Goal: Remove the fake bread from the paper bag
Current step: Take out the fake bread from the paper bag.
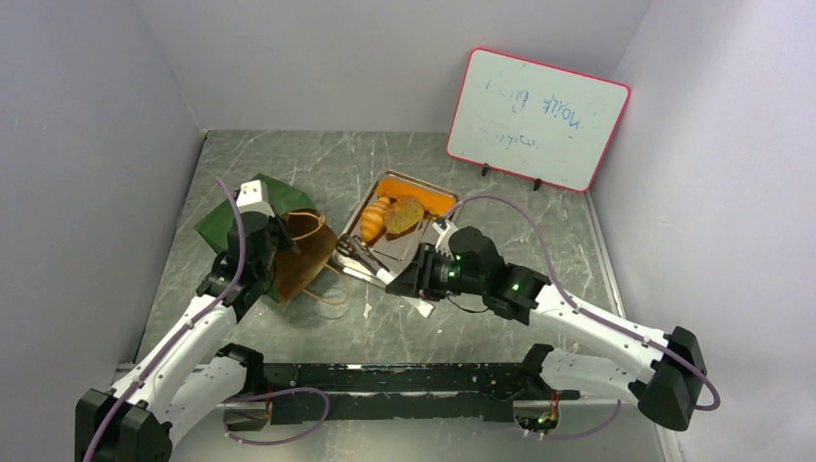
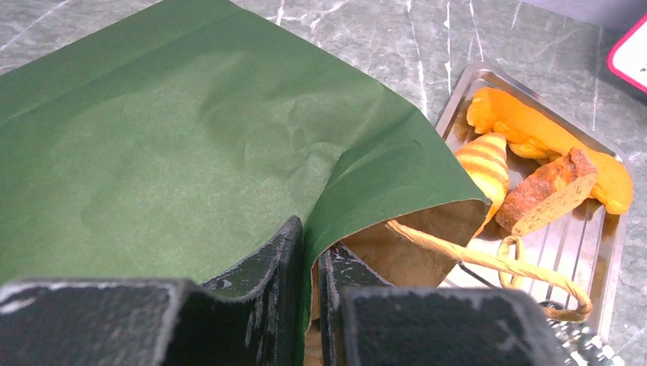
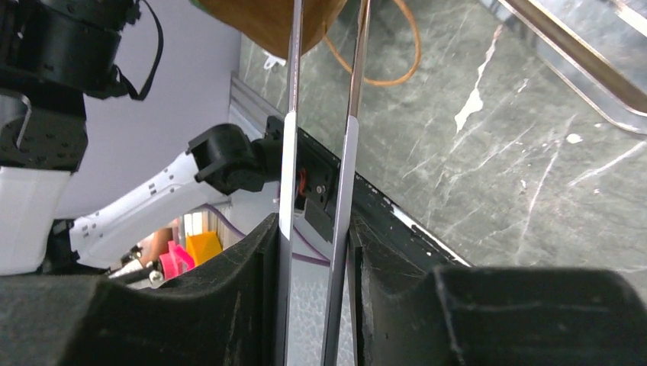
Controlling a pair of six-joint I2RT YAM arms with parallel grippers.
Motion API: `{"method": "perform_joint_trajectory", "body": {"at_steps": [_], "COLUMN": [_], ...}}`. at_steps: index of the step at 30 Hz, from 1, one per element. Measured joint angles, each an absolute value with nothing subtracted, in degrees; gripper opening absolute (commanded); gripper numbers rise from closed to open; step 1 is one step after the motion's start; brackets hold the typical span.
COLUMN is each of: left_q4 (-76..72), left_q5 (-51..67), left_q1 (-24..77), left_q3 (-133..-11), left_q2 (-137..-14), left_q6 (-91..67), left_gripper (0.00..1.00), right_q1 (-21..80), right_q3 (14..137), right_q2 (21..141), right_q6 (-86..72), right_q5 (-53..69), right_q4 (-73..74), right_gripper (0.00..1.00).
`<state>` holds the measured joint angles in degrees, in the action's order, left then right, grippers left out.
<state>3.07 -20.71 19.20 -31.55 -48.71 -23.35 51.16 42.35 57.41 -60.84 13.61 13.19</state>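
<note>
The paper bag (image 1: 252, 204) lies on its side at the left, dark green outside (image 2: 175, 137), with its brown mouth (image 1: 300, 258) facing the tray. My left gripper (image 1: 262, 258) (image 2: 311, 245) is shut on the bag's upper rim, one finger outside and one inside. Three pieces of fake bread lie on the metal tray (image 1: 435, 199): a striped croissant (image 1: 373, 219) (image 2: 487, 162), a brown slice (image 1: 404, 214) (image 2: 546, 191) and an orange piece (image 2: 534, 131). My right gripper (image 1: 406, 281) (image 3: 314, 229) is shut on metal tongs (image 3: 291, 91), whose tips point toward the bag's mouth. The bag's inside is mostly hidden.
The bag's twisted handles (image 2: 488, 263) hang across its mouth and over the table beside the tray. A white board with a red rim (image 1: 537, 117) stands at the back right. Grey walls enclose the marble table (image 1: 539, 221) on three sides. A black rail (image 1: 385, 380) runs along the near edge.
</note>
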Motion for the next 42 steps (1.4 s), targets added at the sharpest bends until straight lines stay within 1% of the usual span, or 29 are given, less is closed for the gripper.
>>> {"method": "perform_joint_trajectory", "body": {"at_steps": [7,18,24,32,36,42], "left_q4": [3.1,3.4,3.8,4.4,4.6,4.6], "left_q5": [-19.4,-17.9,-17.3,-16.4,-16.2,-15.8], "left_q1": [19.2,19.2,19.2,19.2,19.2,19.2], "left_q3": [-31.6,-31.7,-31.8,-31.8,-31.8,-31.8], "left_q2": [-48.7,-46.9,-45.1,-43.1,-42.6,-42.6], "left_q6": [-23.0,-23.0,-23.0,-23.0,-23.0,-23.0], "left_gripper": [0.07,0.07,0.07,0.07,0.07,0.07], "right_q1": [56.0,57.0,57.1,57.1,57.1,57.1], "right_q3": [42.4,46.4,50.5,59.7,63.7,65.6], "right_q2": [62.2,75.5,84.0,96.2,100.3,104.4], "right_q6": [-61.1,-61.3,-63.3,-66.0,-66.7,-67.5], "right_q5": [12.6,13.1,13.9,14.3,14.1,13.5], "right_q4": [9.1,0.2,-5.3,-9.6,-10.3,-10.4], "right_gripper": [0.32,0.32,0.33,0.35,0.36,0.37]}}
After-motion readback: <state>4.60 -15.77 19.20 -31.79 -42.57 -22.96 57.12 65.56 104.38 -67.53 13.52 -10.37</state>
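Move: The open mouth of the paper bag lies roughly 24 cm left of the right hand, 11 cm ahead and 10 cm below; that hand already holds the tongs. The tray is centred 3 cm left of that hand and 18 cm ahead, about 19 cm down; on it, the croissant lies some 9 cm left and 20 cm ahead, the round bread straight ahead by 23 cm. From the left hand, which holds the rim, the mouth's middle is about 5 cm right, level fore and aft, and 8 cm below. Leftward, about 17 cm, the right hand carries the held tongs to the paper bag, easing back slightly at first, then pushing forward and sinking some 6 cm, so the tong heads go in through the mouth under the green rim. The left hand keeps its pinch on that rim and lifts it some 3 cm, drawing slightly back and right. ##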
